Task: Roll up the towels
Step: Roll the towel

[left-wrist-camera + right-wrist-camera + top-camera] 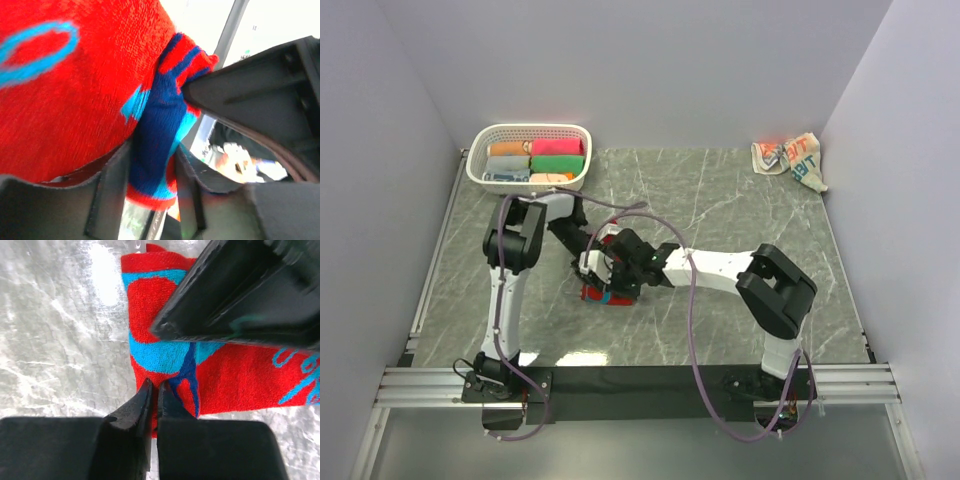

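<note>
The red towel (603, 295) lies as a folded strip on the marble table, between both arms. In the left wrist view the red towel (75, 100) fills the frame, and its dark blue end sits between the fingers of my left gripper (152, 155), touching both. My right gripper (154, 385) is shut, its tips pinching the edge of the red towel (235, 385). From above, the left gripper (595, 268) and the right gripper (620, 275) meet over the strip. The cream towel (790, 158) with orange-red letters lies crumpled at the far right.
A white basket (480, 165) at the back left holds several rolled towels in orange, red, green and grey. White walls close in the table on the left, back and right. The left arm's dark body (240, 295) hangs over the towel in the right wrist view.
</note>
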Controlling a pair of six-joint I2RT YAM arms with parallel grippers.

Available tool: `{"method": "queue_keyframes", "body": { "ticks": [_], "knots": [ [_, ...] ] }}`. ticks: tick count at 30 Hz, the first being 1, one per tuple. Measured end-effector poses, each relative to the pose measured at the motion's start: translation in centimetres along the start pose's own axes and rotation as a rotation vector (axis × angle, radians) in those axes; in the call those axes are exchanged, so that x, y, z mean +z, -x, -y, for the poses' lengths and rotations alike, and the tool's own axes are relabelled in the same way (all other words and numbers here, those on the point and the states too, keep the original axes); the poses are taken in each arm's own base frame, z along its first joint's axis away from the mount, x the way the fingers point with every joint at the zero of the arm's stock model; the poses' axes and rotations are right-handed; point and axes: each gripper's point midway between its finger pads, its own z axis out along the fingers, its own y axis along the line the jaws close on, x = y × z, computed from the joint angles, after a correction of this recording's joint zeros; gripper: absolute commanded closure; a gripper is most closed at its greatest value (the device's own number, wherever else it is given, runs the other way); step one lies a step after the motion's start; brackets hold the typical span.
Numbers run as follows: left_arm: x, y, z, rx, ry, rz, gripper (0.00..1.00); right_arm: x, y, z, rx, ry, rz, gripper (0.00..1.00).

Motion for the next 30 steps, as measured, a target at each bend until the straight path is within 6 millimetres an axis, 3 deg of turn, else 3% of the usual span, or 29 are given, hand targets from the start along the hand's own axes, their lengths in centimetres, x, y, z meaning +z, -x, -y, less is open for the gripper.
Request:
{"method": "queue_keyframes", "body": {
  "ticks": [3,9,12,15,17,21,26,30],
  "knots": [
    [-2.1,0.7,-0.4,0.046,0.033,0.090,0.49,-0.1,0.1,0.1,0.032,0.056,0.019,1.00],
    [-10.7,1.8,-0.9,0.187,0.202,0.356,0.46,-1.1,-0.7,-0.7,0.131,0.186,-0.015,1.00],
    [-15.0,0.8,-0.1,0.239,0.308,0.490,0.43,-1.4,-0.9,-1.0,0.205,0.250,-0.038,1.00],
    [-16.9,-1.1,1.1,0.309,0.433,0.576,0.35,-1.3,-0.8,-1.1,0.294,0.327,-0.056,1.00],
    [-16.5,-2.5,2.5,0.380,0.516,0.609,0.33,-1.0,-0.7,-0.9,0.366,0.383,-0.068,1.00],
    [-13.2,-4.5,4.8,0.561,0.653,0.590,0.29,-0.5,-0.7,-0.6,0.501,0.479,-0.090,1.00],
    [-6.4,-4.7,5.8,0.844,0.741,0.439,0.27,-0.1,-0.4,-0.2,0.641,0.570,-0.107,1.00],
    [-3.0,-3.9,5.1,0.980,0.807,0.334,0.28,0.1,-0.1,0.1,0.713,0.612,-0.122,1.00]
  ]
}}
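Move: Between the hands lies the red towel's short roll, its left end still between the left fingers and its middle about 3 cm to the left hand's right, 1 cm back and 1 cm lower. The shut right fingers already pinch it; its middle is some 2 cm left of that hand and 2 cm lower. The unrolled tail's middle lies about 7 cm ahead and 4 cm right of the left hand; the basket is roughly 25 cm ahead and 14 cm left. Opening wider and letting go of the roll, the left hand swings forward and left about 10 cm while rising as much, then comes back, right and down again, its fingers swinging round some 75 degrees from pointing back to forward-down, ready at the roll's left end. The right hand keeps its pinch almost in place, tilting some 50 degrees so its fingertips swing towards the robot. ##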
